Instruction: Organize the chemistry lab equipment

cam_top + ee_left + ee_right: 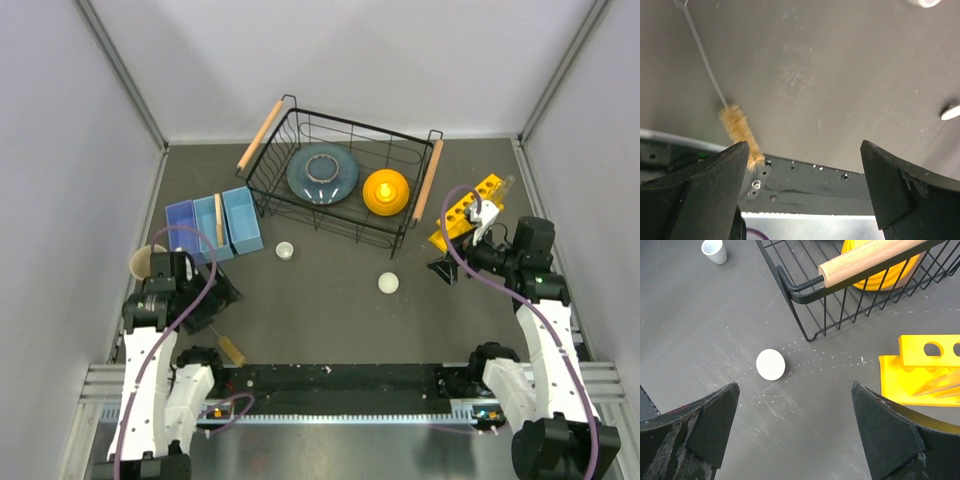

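Note:
The yellow rack (468, 212) lies at the right, beside the basket; in the right wrist view the rack (920, 371) carries thin clear tubes (943, 385). Two small white round pieces sit on the dark table: one (285, 250) below the basket's left side, the other (388, 283) mid-table, also visible (770, 364) ahead of my right gripper. My right gripper (794, 385) is open and empty, left of the rack. A short wooden stick (219, 221) rests on the blue bins. My left gripper (804, 146) is open and empty above the table's near edge.
A black wire basket (300, 205) with wooden handles holds a grey-blue plate (322, 173) and an orange bowl (386, 191). Blue bins (240, 222) stand left of it. A tan-bristled wire brush (740, 131) lies by my left finger. A beige round dish (145, 262) sits far left.

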Controlling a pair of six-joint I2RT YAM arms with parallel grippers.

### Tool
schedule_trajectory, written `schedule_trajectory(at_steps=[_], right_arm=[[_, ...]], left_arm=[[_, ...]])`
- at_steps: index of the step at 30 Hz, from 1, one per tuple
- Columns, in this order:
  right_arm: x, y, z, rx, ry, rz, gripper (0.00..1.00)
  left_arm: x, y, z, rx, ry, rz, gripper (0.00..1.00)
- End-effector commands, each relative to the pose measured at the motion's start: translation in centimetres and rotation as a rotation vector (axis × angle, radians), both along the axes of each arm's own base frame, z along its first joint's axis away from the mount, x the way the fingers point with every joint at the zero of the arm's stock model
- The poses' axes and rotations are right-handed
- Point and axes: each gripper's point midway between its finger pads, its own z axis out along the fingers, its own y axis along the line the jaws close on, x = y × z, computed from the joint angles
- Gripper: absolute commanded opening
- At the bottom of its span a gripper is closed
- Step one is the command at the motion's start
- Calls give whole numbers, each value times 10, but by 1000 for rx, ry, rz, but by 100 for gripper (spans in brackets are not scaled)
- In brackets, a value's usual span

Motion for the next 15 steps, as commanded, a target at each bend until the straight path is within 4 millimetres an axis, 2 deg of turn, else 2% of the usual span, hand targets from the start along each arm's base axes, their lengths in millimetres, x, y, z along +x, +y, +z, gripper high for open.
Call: schedule_trajectory(at_steps=[1,7,9,10,15], right_arm=[[0,2,11,-7,-61,23,95],[1,1,12,-16,-70,18,95],[1,1,11,-17,-69,15,95],[1,1,12,-17,-71,16,95],[2,0,12,-20,-75,13,95]], left_arm=[[-32,2,-19,-19,177,149,99],[-35,0,-36,-12,339,210,99],[-32,-2,-48,-20,381,242,99],[-35,-8,-53,-13,399,201,99],[-52,-17,-84,11,592,227,98]])
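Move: The tube brush I'm going for lies with its bristle end about 9 cm back from my open left hand, roughly 1 cm to its left and some 13 cm below. Well ahead of that hand, the blue trays sit about 23 cm out and 7 cm left, the mug 12 cm out and 17 cm left, and the small white cup 15 cm out and 12 cm right. From my right hand the brush is some 51 cm left and 19 cm back. I sink my empty left hand some 6 cm, faster towards the end, while drawing it back about 4 cm, mostly at the start, closing in on the bristle end of the brush near the table's front edge. The wrist tips just under 30 degrees until the fingers point almost straight down, turning slightly counter-clockwise; they stay wide open and don't touch the brush yet. ##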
